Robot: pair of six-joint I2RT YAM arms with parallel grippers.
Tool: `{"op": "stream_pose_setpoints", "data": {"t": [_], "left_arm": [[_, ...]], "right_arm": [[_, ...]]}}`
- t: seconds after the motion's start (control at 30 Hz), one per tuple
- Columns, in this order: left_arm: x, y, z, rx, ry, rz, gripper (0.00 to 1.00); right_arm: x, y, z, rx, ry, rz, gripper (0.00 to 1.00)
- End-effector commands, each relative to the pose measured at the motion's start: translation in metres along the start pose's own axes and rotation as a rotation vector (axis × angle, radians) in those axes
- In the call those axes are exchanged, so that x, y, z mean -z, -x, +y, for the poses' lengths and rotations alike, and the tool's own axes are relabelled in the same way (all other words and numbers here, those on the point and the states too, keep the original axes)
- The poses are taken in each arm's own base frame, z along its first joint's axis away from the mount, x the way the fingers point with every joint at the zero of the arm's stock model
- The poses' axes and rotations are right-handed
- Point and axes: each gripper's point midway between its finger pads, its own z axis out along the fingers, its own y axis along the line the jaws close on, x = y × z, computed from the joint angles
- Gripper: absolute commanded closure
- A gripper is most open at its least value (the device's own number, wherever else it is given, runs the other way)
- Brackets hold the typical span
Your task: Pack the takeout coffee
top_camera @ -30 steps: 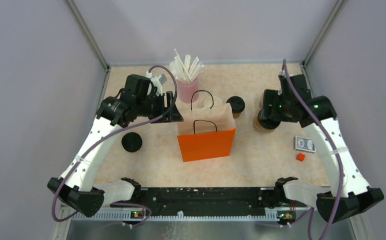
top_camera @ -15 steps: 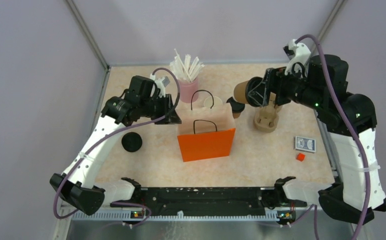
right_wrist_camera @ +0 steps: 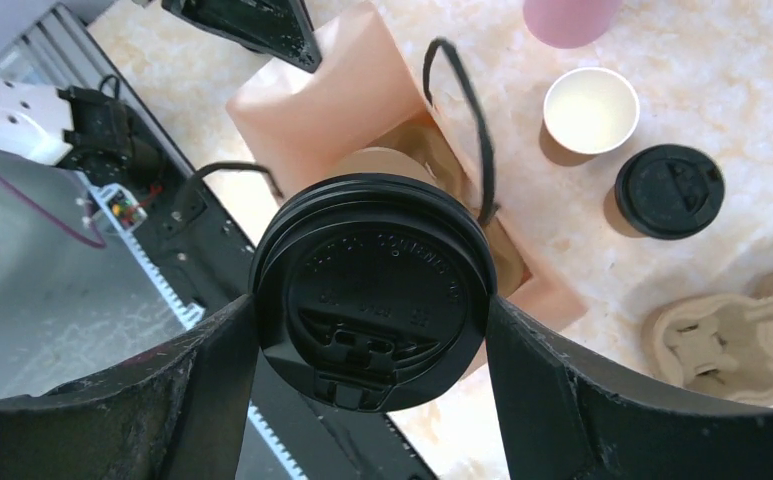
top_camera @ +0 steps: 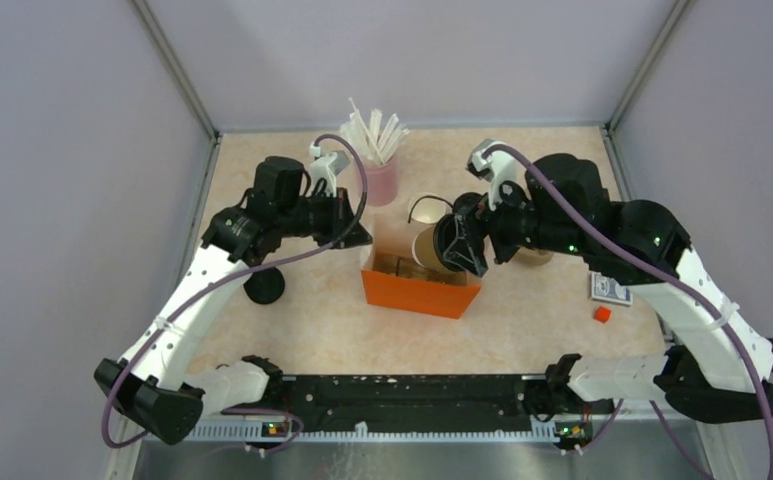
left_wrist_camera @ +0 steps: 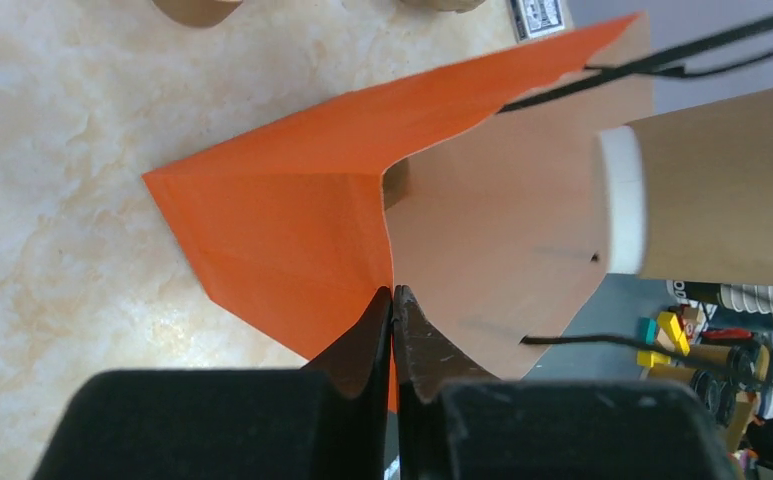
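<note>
The orange bag [top_camera: 417,290] stands tilted at mid-table with its mouth pulled open. My left gripper [top_camera: 362,238] is shut on the bag's left edge, and the left wrist view shows the jaws pinching the orange bag [left_wrist_camera: 292,230] paper. My right gripper [top_camera: 454,245] is shut on a brown takeout coffee cup [top_camera: 430,247] with a black lid [right_wrist_camera: 372,285], held on its side over the bag's mouth. The bag's tan inside [right_wrist_camera: 352,110] lies below the cup. An open, lidless cup [right_wrist_camera: 591,110] and a black-lidded brown cup [right_wrist_camera: 669,190] stand behind the bag.
A pink cup of white straws [top_camera: 377,175] stands behind the bag. Another black lid [top_camera: 264,285] lies left of it. The tan pulp carrier [right_wrist_camera: 732,340] sits to the right, mostly under my right arm. A card pack [top_camera: 610,288] and a small orange block [top_camera: 602,314] lie far right.
My right gripper lifted the lidded cup off the carrier and carried it left to the bag's mouth. My left gripper closed on the bag's edge, and the bag has tipped open.
</note>
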Motion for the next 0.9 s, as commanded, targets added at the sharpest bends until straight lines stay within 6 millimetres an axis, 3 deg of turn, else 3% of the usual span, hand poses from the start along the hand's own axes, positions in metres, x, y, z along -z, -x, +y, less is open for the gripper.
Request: {"op": "stream_pose_setpoints", "data": {"t": [0.0, 0.13, 0.37, 0.47, 0.6, 0.7, 0.87], "left_arm": [[0.014, 0.015, -0.023, -0.141, -0.092, -0.09, 0.94], [0.017, 0.011, -0.024, -0.227, -0.118, -0.122, 0.92], [0.018, 0.005, -0.022, -0.231, -0.12, -0.138, 0.91], [0.017, 0.003, -0.02, -0.224, -0.126, -0.156, 0.86], [0.019, 0.007, -0.015, -0.162, -0.075, -0.169, 0.66], [0.027, 0.008, -0.013, -0.1, -0.021, -0.171, 0.39], [0.043, -0.008, 0.0, -0.031, 0.086, -0.149, 0.31]], "right_arm": [[-0.008, 0.015, -0.006, 0.117, -0.116, -0.065, 0.34], [-0.022, 0.024, -0.007, 0.172, -0.136, -0.112, 0.34], [-0.057, 0.003, 0.008, 0.31, -0.105, -0.043, 0.34], [-0.067, -0.004, 0.015, 0.36, -0.091, -0.028, 0.34], [-0.079, -0.011, 0.026, 0.394, -0.047, 0.004, 0.34], [-0.084, -0.016, 0.035, 0.422, -0.023, 0.027, 0.34], [-0.086, -0.02, 0.048, 0.435, -0.002, 0.027, 0.34]]}}
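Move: The lidded coffee cup is already in the right hand, and the middle of the orange bag's mouth lies some 6 cm to that hand's left, 4 cm ahead and 11 cm below. Beyond the bag, 30 cm below the hand, the open white cup stands about 24 cm ahead and 3 cm left, the second lidded cup 24 cm ahead and 6 cm right. The left hand pinches the bag's left rim, the mouth's middle about 9 cm to its right, 3 cm back and 1 cm lower. The held coffee cup, gripped by its lid, is carried left and down about 7 cm each way, bottom first, into the bag's mouth; the right wrist rolls some 25 degrees counter-clockwise, looking along its fingers. Meanwhile the left hand eases back about a centimetre, tips up roughly 10 degrees, then opens its fingers wide and lets go of the rim, edging left. ##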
